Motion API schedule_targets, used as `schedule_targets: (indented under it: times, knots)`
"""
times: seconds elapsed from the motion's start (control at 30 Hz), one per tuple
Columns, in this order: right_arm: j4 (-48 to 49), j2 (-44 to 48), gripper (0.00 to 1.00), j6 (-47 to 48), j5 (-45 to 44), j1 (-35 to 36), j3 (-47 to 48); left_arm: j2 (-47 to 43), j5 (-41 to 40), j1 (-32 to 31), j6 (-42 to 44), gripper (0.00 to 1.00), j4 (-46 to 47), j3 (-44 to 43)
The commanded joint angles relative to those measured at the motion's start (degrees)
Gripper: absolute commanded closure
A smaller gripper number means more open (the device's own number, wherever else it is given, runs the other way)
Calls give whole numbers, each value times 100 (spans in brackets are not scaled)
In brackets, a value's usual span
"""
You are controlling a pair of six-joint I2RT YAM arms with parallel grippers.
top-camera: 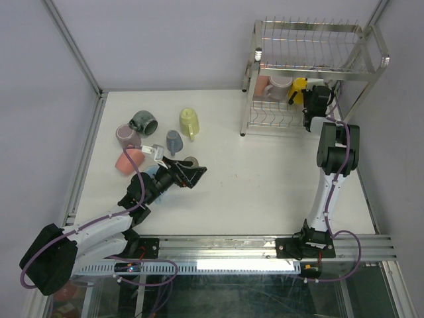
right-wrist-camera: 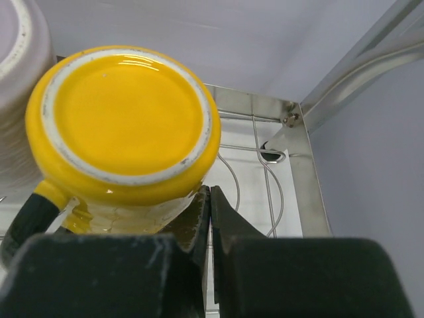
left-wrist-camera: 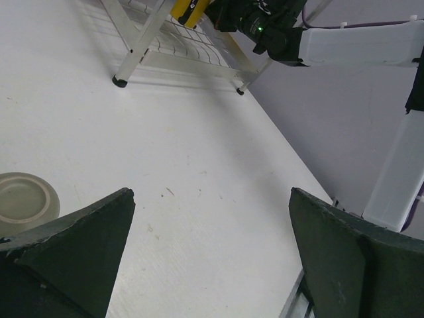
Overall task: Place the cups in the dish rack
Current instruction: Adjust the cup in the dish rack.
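The chrome dish rack (top-camera: 344, 69) stands at the far right. On its lower shelf are a pink cup (top-camera: 262, 85), a pale mauve cup (top-camera: 279, 88) and a yellow cup (top-camera: 299, 89). My right gripper (top-camera: 315, 99) sits just right of the yellow cup. In the right wrist view the yellow cup (right-wrist-camera: 126, 132) is bottom-up, and the gripper (right-wrist-camera: 210, 192) is shut on nothing, its left finger against the cup's side. My left gripper (top-camera: 191, 174) is open over the table beside a taupe cup (top-camera: 191, 161). In the left wrist view the gripper (left-wrist-camera: 212, 192) holds nothing, with the taupe cup (left-wrist-camera: 23, 199) at left.
Loose cups lie at the left of the table: dark grey-green (top-camera: 142, 121), pale yellow-green (top-camera: 190, 122), mauve (top-camera: 127, 137), grey-blue (top-camera: 174, 140), salmon pink (top-camera: 130, 160). The pale mauve cup's edge (right-wrist-camera: 20, 79) shows left of the yellow one. Walls enclose the table on three sides.
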State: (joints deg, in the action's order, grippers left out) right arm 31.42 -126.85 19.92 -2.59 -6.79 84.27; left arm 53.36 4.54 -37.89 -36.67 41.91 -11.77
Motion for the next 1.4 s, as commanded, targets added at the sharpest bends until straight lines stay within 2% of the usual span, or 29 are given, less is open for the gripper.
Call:
schedule_targets:
  times: [0.0, 0.23, 0.43, 0.73, 0.93, 1.03, 1.2, 1.37]
  knots:
    - [312, 22, 99, 158, 286, 224, 266, 40, -49, -5, 89, 1, 188, -260]
    - [314, 102, 99, 148, 142, 342, 230, 33, -40, -7, 85, 1, 161, -257]
    - [534, 591, 97, 238, 57, 220, -498, -93, -125, -7, 107, 1, 107, -144]
    - [289, 1922, 96, 305, 1176, 12, -1920, -87, -122, -8, 159, 1, 101, -157]
    - [-838, 2791, 92, 608, 2895, -180, -2424, -228, -248, -5, 281, 1, -87, -143]
    - [-1727, 3082, 88, 1003, 3667, -226, -2407, -296, -323, -5, 349, 1, -158, -116]
    - [-3302, 3418, 80, 2066, 4868, -241, -2372, -389, -379, 2, 502, 1, -301, -144]
    - [-5185, 3812, 78, 3288, 5910, -241, -2234, -542, -471, 14, 728, 1, -652, -238]
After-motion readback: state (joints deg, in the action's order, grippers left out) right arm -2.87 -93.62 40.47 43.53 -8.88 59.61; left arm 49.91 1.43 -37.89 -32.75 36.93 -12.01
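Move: Just left of the right hand's shut fingertips stands the yellow cup, bottom up on the rack's lower shelf, its middle about 6 cm left, 1 cm farther out and level in height. The mauve cup is next in the row, some 9 cm left of the yellow cup and level with it in reach, and the pink cup sits about 7 cm left of the mauve one. From the left hand the yellow cup lies roughly 35 cm ahead, 41 cm to the right and some 6 cm lower. Nudging the yellow cup's right side with its shut fingertips, the right hand first eases about 2 cm to the left, towards the mauve cup. It then comes free and draws back out of the rack, dipping and rising again, about 19 cm back and a further 11 cm left, while it swings nearly 50 degrees counter-clockwise, tips slightly down and parts its fingers a little. ##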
